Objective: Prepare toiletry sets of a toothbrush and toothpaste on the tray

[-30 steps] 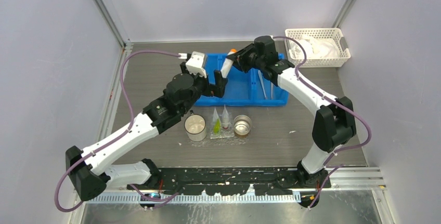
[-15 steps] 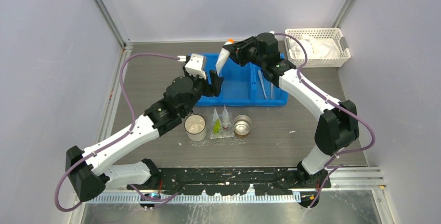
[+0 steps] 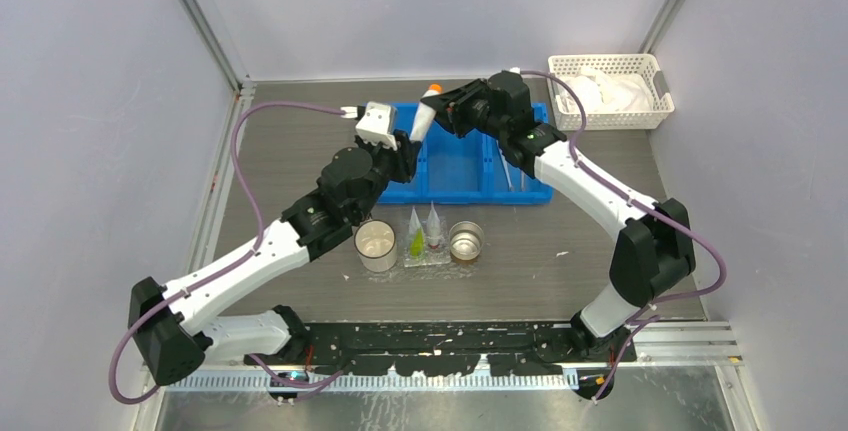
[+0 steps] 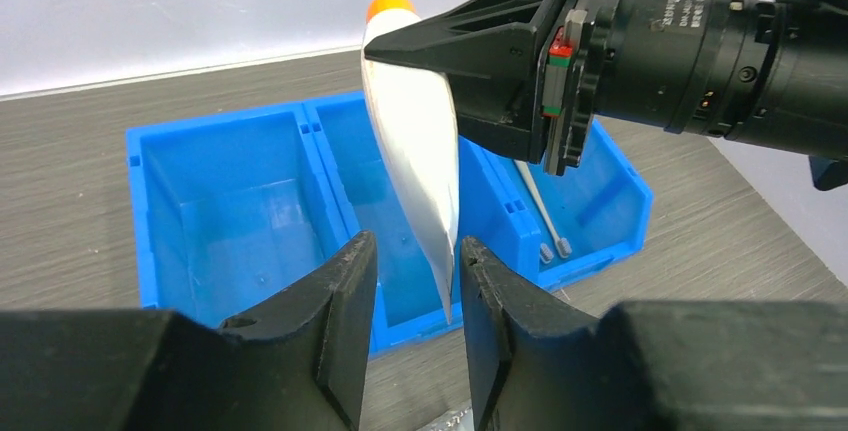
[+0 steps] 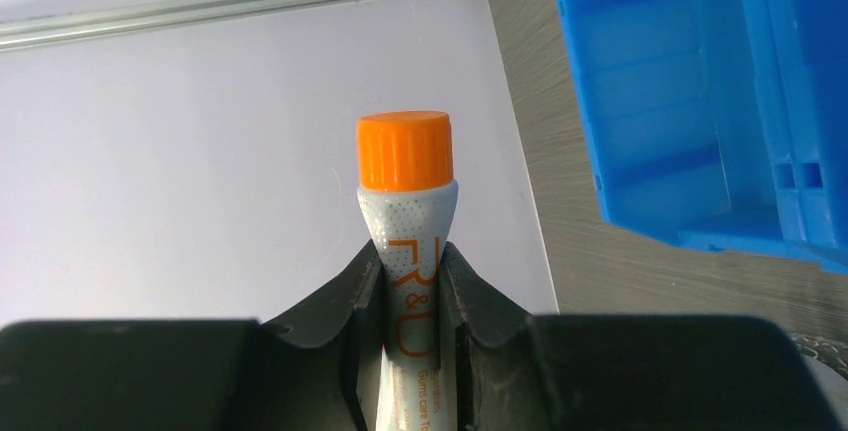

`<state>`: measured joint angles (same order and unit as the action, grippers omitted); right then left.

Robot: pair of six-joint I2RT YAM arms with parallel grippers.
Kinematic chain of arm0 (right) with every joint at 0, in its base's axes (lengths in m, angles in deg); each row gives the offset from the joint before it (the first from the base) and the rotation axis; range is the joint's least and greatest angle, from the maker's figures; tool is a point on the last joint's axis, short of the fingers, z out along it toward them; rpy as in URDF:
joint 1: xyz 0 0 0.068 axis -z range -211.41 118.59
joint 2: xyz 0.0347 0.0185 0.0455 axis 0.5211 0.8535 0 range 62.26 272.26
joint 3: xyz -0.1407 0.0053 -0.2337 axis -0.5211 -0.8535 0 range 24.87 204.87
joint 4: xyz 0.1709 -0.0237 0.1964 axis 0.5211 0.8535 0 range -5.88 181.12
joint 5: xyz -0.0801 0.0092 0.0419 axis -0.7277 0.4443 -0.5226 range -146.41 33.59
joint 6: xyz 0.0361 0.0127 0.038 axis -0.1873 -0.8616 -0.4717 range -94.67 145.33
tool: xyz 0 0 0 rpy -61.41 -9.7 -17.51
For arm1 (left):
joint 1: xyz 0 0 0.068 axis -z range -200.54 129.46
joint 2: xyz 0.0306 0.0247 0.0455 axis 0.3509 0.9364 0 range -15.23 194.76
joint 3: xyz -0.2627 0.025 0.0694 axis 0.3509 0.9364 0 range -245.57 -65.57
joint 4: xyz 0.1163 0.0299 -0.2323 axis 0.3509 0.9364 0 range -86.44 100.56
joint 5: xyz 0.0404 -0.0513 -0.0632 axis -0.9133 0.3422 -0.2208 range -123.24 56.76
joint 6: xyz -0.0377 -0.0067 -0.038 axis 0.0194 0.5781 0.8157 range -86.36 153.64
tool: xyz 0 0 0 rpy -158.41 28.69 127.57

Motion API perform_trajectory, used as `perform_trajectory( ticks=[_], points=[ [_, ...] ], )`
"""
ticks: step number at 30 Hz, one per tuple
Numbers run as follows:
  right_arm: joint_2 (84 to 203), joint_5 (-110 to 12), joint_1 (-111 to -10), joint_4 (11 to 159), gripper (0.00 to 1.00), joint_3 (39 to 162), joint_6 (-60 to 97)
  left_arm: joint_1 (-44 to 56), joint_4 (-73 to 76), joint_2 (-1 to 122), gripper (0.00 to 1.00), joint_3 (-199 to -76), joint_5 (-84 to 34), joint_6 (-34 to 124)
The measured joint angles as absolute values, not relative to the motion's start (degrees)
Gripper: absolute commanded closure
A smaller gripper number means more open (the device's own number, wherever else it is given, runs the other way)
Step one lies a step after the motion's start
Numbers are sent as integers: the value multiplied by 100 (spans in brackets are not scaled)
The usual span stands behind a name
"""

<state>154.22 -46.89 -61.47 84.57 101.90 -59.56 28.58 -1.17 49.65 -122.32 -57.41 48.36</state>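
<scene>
A white toothpaste tube [image 3: 424,117] with an orange cap hangs over the blue bin [image 3: 455,159], cap up, with my right gripper [image 3: 438,111] shut on its upper part [image 5: 405,213]. In the left wrist view the tube's flat tail [image 4: 415,151] dips between the fingers of my left gripper [image 4: 415,251]. Those jaws stand apart, and the tail lies close to the right finger [image 4: 490,291]. Toothbrushes [image 4: 545,226] lie in the bin's right compartment. The clear tray [image 3: 428,260] holds two small pointed-tip bottles [image 3: 417,235] upright.
Two round metal cups [image 3: 376,244] [image 3: 466,241] flank the tray. A white lattice basket [image 3: 610,89] with wrapped items stands at the back right. The bin's left compartment [image 4: 230,211] shows only its blue floor.
My right gripper has carried the tube left and raised it. My left gripper's jaws have narrowed from wide open and now bracket the tube's tail.
</scene>
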Motion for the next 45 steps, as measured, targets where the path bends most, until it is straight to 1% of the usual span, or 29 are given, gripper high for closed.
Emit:
perform_trajectory(
  ticks=[2, 3, 4, 5, 6, 7, 11, 14, 15, 17, 19, 20, 23, 24, 26, 28, 29, 30, 31, 36, 42, 45],
  points=[
    [15394, -4682, -6147, 8454, 77, 10190, -5956, 2858, -128, 4998, 63, -12232, -5749, 4836],
    [15380, -4678, -6154, 8448, 77, 10190, -5956, 2858, -132, 5013, 65, -12232, -5756, 4836],
    [15374, -4678, -6160, 8441, 77, 10190, -5956, 2858, -135, 5019, 71, -12232, -5765, 4836],
    [15369, -4678, -6169, 8417, 77, 10190, -5956, 2858, -137, 5028, 84, -12232, -5771, 4834],
    [15369, -4680, -6173, 8408, 77, 10190, -5956, 2858, -145, 5032, 92, -12232, -5778, 4832],
    [15369, -4691, -6184, 8408, 77, 10190, -5958, 2858, -163, 5041, 94, -12232, -5773, 4819],
    [15367, -4713, -6200, 8406, 77, 10190, -5953, 2895, -198, 5070, 93, -12232, -5848, 4823],
    [15363, -4735, -6204, 8391, 77, 10168, -5953, 2898, -196, 5087, 96, -12232, -5874, 4821],
    [15363, -4737, -6204, 8387, 75, 10164, -5953, 2898, -191, 5096, 97, -12239, -5874, 4821],
    [15363, -4752, -6202, 8360, 65, 10138, -5953, 2898, -150, 5124, 98, -12278, -5878, 4823],
    [15361, -4752, -6193, 8325, 61, 10112, -5951, 2898, 115, 5223, 98, -12492, -5896, 4823],
    [15361, -4746, -6189, 8325, 55, 10109, -5940, 2898, 204, 5269, 98, -12582, -5902, 4823],
    [15361, -4619, -6193, 8328, 43, 10114, -5833, 2895, 738, 5489, 98, -13139, -5944, 4819],
    [15361, -4566, -6200, 8330, 35, 10116, -5774, 2895, 939, 5566, 98, -13360, -5972, 4817],
    [15369, -4409, -6206, 8352, 29, 10142, -5671, 2893, 1415, 5732, 98, -13897, -6027, 4810],
    [15396, -4245, -6204, 8378, 15, 10223, -5569, 2893, 1889, 5902, 98, -14433, -6068, 4806],
    [15407, -4193, -6204, 8380, 5, 10251, -5532, 2893, 2150, 6005, 98, -14739, -6082, 4806],
    [15413, -4145, -6204, 8398, 1, 10280, -5455, 2893, 2486, 6125, 98, -15095, -6095, 4808],
    [15413, -4101, -6195, 8457, 1, 10308, -5363, 2893, 2921, 6296, 98, -15598, -6108, 4810],
    [15304, -4107, -6027, 9165, 0, 10411, -4609, 2893, 4099, 6689, 98, -16765, -6101, 4836],
    [14948, -4188, -5655, 9938, 0, 10391, -3890, 2893, 4956, 6873, 98, -17257, -5983, 4860],
    [14622, -4510, -5539, 10411, 0, 10372, -3411, 2893, 5524, 7242, 98, -17816, -5828, 4889]
  ],
)
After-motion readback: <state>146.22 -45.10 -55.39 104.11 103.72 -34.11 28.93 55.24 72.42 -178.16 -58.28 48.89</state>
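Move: The toothpaste, still held near its cap by the right fingers, has its middle about 5 cm ahead of the left hand and 2 cm to its right, at its height; from the right hand it lies 3 cm back and 1 cm left. The tray's middle is some 7 cm ahead of the left hand, 7 cm right and 28 cm below; the clear holder sits 12 cm back, 2 cm right and 27 cm down. Left pinches the toothpaste's tail; right then opens and withdraws about 7 cm rightward while left rises 7 cm. ##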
